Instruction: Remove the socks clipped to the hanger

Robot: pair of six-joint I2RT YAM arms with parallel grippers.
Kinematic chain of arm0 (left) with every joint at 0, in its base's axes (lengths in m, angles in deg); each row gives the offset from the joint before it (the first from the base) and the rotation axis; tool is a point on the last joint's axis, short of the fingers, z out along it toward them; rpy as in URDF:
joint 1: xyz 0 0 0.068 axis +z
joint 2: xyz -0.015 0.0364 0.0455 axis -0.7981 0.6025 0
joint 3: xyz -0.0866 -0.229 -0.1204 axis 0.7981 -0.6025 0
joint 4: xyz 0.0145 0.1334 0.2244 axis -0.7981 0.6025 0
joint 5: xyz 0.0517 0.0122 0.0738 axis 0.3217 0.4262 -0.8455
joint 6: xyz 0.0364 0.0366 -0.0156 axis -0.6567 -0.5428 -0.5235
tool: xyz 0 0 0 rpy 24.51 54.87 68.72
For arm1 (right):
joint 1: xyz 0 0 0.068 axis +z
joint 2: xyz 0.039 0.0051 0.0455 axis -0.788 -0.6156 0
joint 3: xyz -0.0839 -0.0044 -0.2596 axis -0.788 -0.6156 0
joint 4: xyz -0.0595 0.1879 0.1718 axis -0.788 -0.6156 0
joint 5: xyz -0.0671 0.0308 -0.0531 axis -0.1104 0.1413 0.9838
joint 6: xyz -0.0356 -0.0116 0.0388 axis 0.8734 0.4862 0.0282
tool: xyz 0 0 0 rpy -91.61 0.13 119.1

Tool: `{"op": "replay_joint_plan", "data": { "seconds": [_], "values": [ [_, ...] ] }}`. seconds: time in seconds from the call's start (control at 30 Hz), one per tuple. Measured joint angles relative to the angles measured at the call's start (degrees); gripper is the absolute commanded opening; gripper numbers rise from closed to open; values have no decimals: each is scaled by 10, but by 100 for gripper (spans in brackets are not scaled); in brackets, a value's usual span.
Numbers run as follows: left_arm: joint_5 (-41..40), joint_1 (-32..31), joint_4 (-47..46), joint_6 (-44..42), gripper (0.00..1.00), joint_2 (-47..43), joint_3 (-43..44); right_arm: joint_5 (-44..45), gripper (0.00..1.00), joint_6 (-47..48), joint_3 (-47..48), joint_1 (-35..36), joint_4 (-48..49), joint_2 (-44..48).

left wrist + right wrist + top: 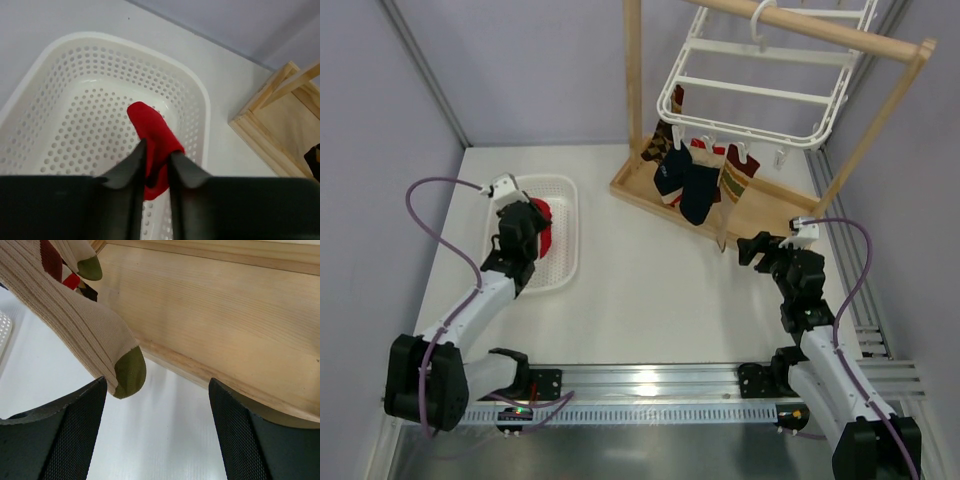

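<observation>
The white hanger [760,90] hangs from the wooden rail at the back right. Several socks [698,180] are clipped along its near rim: navy ones, an argyle one [660,140] and cream striped ones [738,175]. My left gripper [156,150] is above the white basket [75,100], starting to let go of a red sock [152,132] that dangles into it. My right gripper [157,385] stands open just below and to the right of a cream sock [75,325]; its green toe [130,372] hangs by the left finger and touches nothing.
The wooden stand's base board [225,315] lies right behind my right gripper [752,248], and its uprights rise at the back. The basket [565,235] sits at the left of the table. Grey walls close in both sides.
</observation>
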State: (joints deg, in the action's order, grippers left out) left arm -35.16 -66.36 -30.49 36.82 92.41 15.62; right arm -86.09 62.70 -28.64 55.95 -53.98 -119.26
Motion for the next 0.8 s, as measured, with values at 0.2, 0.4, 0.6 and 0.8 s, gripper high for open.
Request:
{"op": "replay_joint_plan", "data": {
  "seconds": [0.2,0.4,0.6,0.8],
  "values": [
    [-9,0,11,-6,100,1,-5,-2,83,-3,0,0,8,-3],
    [-26,0,19,-13,100,-24,-12,-5,83,-7,0,0,11,-10],
    [-56,-30,24,-40,100,-60,-21,-14,83,-7,-4,0,14,12],
    [-90,-120,19,-71,100,-76,-40,-37,83,-7,-10,-1,22,71]
  ]
}}
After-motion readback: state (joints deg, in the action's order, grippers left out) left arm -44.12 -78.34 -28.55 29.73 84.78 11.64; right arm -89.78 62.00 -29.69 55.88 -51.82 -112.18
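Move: The red sock is still pinched in the left fingers over the basket, whose middle lies about 3 cm back and 3 cm left of that hand, some 15 cm below. The basket's right rim is roughly 8 cm right and 3 cm back; the wooden stand's left corner is about 17 cm right and 6 cm ahead. From the empty right hand, the striped sock's middle hangs about 7 cm ahead, 8 cm left and 7 cm higher; the navy sock is level with it, 6 cm farther left. The red sock is let go into the basket: the left fingers spring wide open as the hand dips about 1 cm. Empty, that hand then backs off, rising slightly, and finally swings right towards the right rim, ending some 5 cm from its start. The right hand, fingers still open, waits, then starts up about 3.5 cm beside the striped sock, tipping its fingertips upward. ##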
